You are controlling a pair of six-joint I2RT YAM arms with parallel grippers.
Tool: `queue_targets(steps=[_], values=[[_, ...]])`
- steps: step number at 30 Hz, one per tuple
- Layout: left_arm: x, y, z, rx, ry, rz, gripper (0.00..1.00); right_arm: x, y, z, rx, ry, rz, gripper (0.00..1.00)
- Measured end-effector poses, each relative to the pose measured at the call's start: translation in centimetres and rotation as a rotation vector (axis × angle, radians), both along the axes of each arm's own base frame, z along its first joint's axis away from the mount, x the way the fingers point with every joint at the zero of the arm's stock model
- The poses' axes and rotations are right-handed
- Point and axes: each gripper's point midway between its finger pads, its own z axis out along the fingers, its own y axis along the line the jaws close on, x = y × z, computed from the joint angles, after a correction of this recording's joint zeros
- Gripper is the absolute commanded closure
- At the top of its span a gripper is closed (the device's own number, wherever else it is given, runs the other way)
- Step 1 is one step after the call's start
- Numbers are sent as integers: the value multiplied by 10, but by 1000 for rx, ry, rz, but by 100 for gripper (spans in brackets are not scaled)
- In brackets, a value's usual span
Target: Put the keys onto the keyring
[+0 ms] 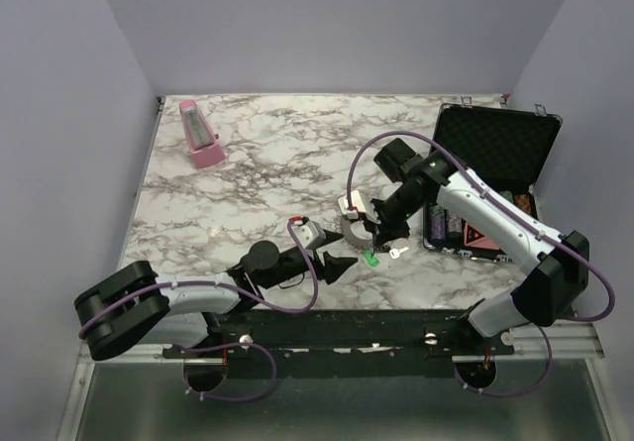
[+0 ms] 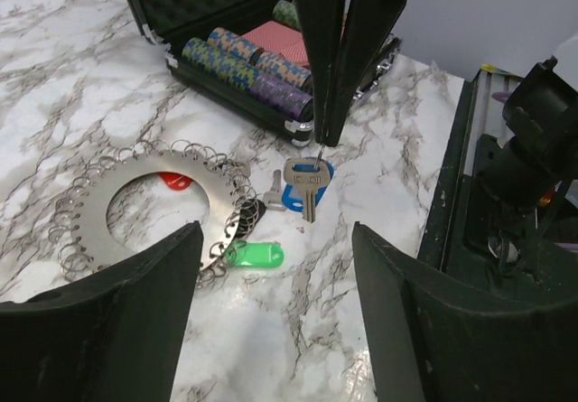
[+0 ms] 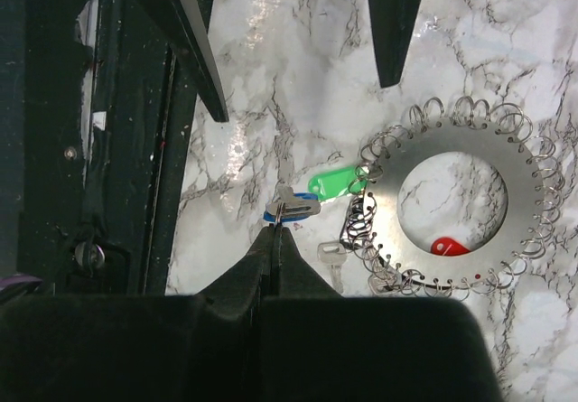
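Observation:
The keyring (image 2: 90,239) is a flat grey toothed disc with small wire loops round its rim, lying on the marble. A red key head (image 2: 176,182) shows in its hole and a green key head (image 2: 256,256) hangs at its edge. My right gripper (image 3: 278,226) is shut on the small loop of a silver key with a blue head (image 2: 305,181), which dangles well above the table beside the keyring (image 3: 388,194). A bare silver key (image 3: 332,257) lies near the rim. My left gripper (image 2: 275,235) is open, raised and short of the green head, holding nothing.
An open black case (image 1: 495,149) with rows of poker chips (image 2: 253,63) stands at the right, just behind the right gripper (image 1: 379,235). A pink metronome (image 1: 201,136) stands at the far left. The table's black front rail (image 2: 470,203) runs close by.

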Motion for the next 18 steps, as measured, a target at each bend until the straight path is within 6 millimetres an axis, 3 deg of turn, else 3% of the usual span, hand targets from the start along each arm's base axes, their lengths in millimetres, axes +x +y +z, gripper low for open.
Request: queue_targets(steps=[8,18], values=[[-4,-22,18,-91,-39,-85,48,-2,1,-1,-5,13,-6,100],[-8,-35,18,-109,-54,-144,57,-3,3,-3,-4,25,-1,99]])
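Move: From the left hand, the silver key and blue tag hanging from the right fingertips lie about 6 cm to the right, 1 cm ahead and 1 cm up. On the table, roughly 13 cm below the left hand, the green tag lies 8 cm right and 4 cm ahead; the ring plate's centre lies 6 cm right and 11 cm ahead. From the right hand, the key hangs some 3 cm below and 1 cm left, level fore and aft. Rightward and up, the left hand eases some 3.5 cm across and 2 cm higher towards the hanging key and blue tag, yawing clockwise by just under 10 degrees and rolling slightly as its fingers narrow from wide open to about half. The closed right fingers keep their hold at the top and stay nearly still. ##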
